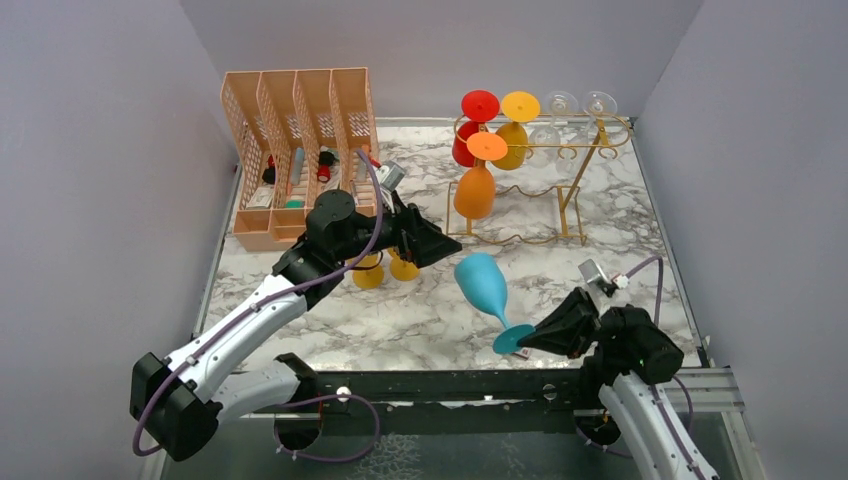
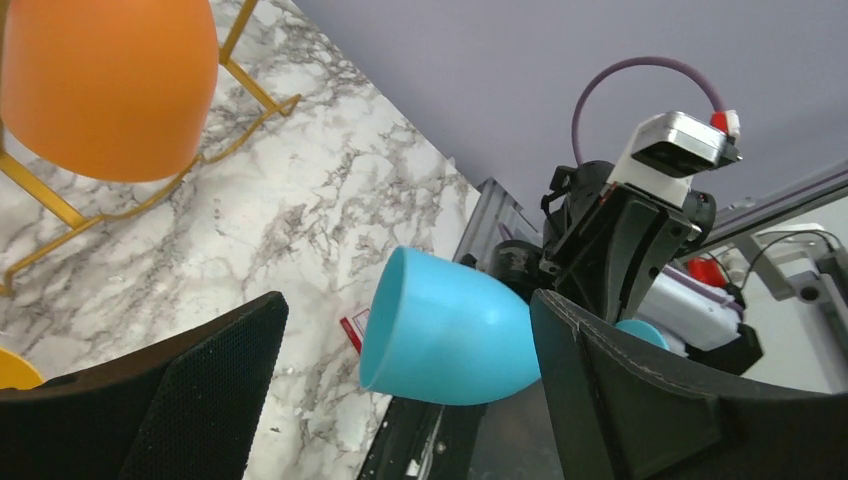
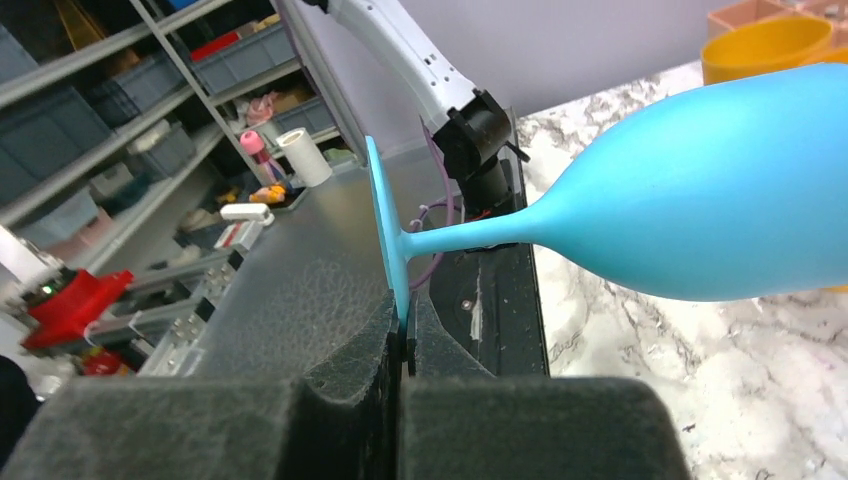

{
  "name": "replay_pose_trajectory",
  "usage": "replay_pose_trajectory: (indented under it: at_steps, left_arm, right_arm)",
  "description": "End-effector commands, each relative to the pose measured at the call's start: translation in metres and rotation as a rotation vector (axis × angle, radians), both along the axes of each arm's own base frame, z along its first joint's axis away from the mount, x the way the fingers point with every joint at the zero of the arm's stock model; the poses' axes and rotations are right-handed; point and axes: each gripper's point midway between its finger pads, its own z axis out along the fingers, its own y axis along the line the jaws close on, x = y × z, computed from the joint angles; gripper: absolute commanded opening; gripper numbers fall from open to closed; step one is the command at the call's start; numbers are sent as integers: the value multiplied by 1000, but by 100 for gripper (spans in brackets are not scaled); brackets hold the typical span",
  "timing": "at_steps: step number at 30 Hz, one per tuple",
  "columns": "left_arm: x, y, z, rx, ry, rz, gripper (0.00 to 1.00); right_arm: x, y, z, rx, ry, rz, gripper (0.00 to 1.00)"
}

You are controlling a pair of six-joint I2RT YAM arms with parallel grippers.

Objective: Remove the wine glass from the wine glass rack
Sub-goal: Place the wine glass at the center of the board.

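Observation:
The blue wine glass (image 1: 481, 284) hangs tilted in the air over the marble table, away from the gold wire wine glass rack (image 1: 568, 190). My right gripper (image 1: 526, 341) is shut on the edge of its round foot (image 3: 384, 228), and its bowl (image 3: 722, 190) points away from the fingers. My left gripper (image 1: 452, 250) is open just up and left of the bowl. In the left wrist view the bowl (image 2: 450, 330) lies between the two wide-apart fingers (image 2: 190, 390), touching neither.
Orange (image 1: 475, 190), red (image 1: 470, 130), yellow (image 1: 513, 140) and clear (image 1: 560, 115) glasses hang on the rack. Two yellow glasses (image 1: 385, 271) stand under the left arm. A peach lattice file organiser (image 1: 300, 140) stands at the back left. Grey walls enclose the table.

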Motion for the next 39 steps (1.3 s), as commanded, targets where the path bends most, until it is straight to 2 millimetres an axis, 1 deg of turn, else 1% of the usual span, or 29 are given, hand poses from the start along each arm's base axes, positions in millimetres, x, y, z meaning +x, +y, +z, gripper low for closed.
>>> replay_pose_trajectory:
  at_steps: [1,6,12,16,20,25,28,30,31,35,37,39]
  left_arm:
    - [-14,-6,6,-87,57,-115,97]
    - [-19,-14,6,-119,102,-188,97]
    - [-32,-18,10,-124,102,-294,95]
    - [-46,-18,12,-144,104,-381,90]
    - [-58,-20,11,-143,104,-450,84]
    - [-82,-30,11,-139,72,-547,80]
    - [-88,-34,13,-141,57,-574,72]
    - [-91,-34,16,-144,45,-587,63]
    - [-92,-34,17,-146,38,-594,59]
    - [-108,-36,22,-153,-12,-648,46]
    - [-114,-35,24,-156,-33,-661,35]
    - [-114,-34,23,-157,-37,-656,22]
  right_arm:
    - [-22,-3,7,20,-185,12,1]
    - [-33,-5,11,37,-285,10,1]
    - [-32,-5,10,34,-281,15,1]
    - [-34,-5,11,37,-285,23,1]
    - [-33,-5,11,39,-283,23,1]
    - [-36,-5,14,43,-296,25,1]
    - [-37,-5,14,42,-298,26,1]
    - [-35,-5,12,39,-287,24,1]
    - [-33,-5,10,37,-280,22,1]
    - [-29,-4,6,35,-257,15,1]
    - [-25,-3,5,32,-244,10,1]
    - [-21,-3,2,26,-225,4,2]
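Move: The blue wine glass's bowl lies about 7 cm back from the left hand, 8 cm to its right and 4 cm lower. From the right hand, which already holds the foot, the bowl is some 10 cm ahead, 8 cm left and 4 cm lower. The orange glass hangs 12 cm ahead of the left hand and 6 cm right, somewhat lower; two yellow glasses stand 9 and 17 cm to its left, about 2 cm back, well below. Back and a little to the right, about 10 cm in all, the left hand comes to the rim of the blue glass, turning some 30 degrees clockwise; its wide-open fingers close about two-thirds, one inside the bowl, the other outside its wall. Early on the right hand keeps its pinch on the foot, draws back 3 cm and rolls to lift the rim end, then holds nearly still. ##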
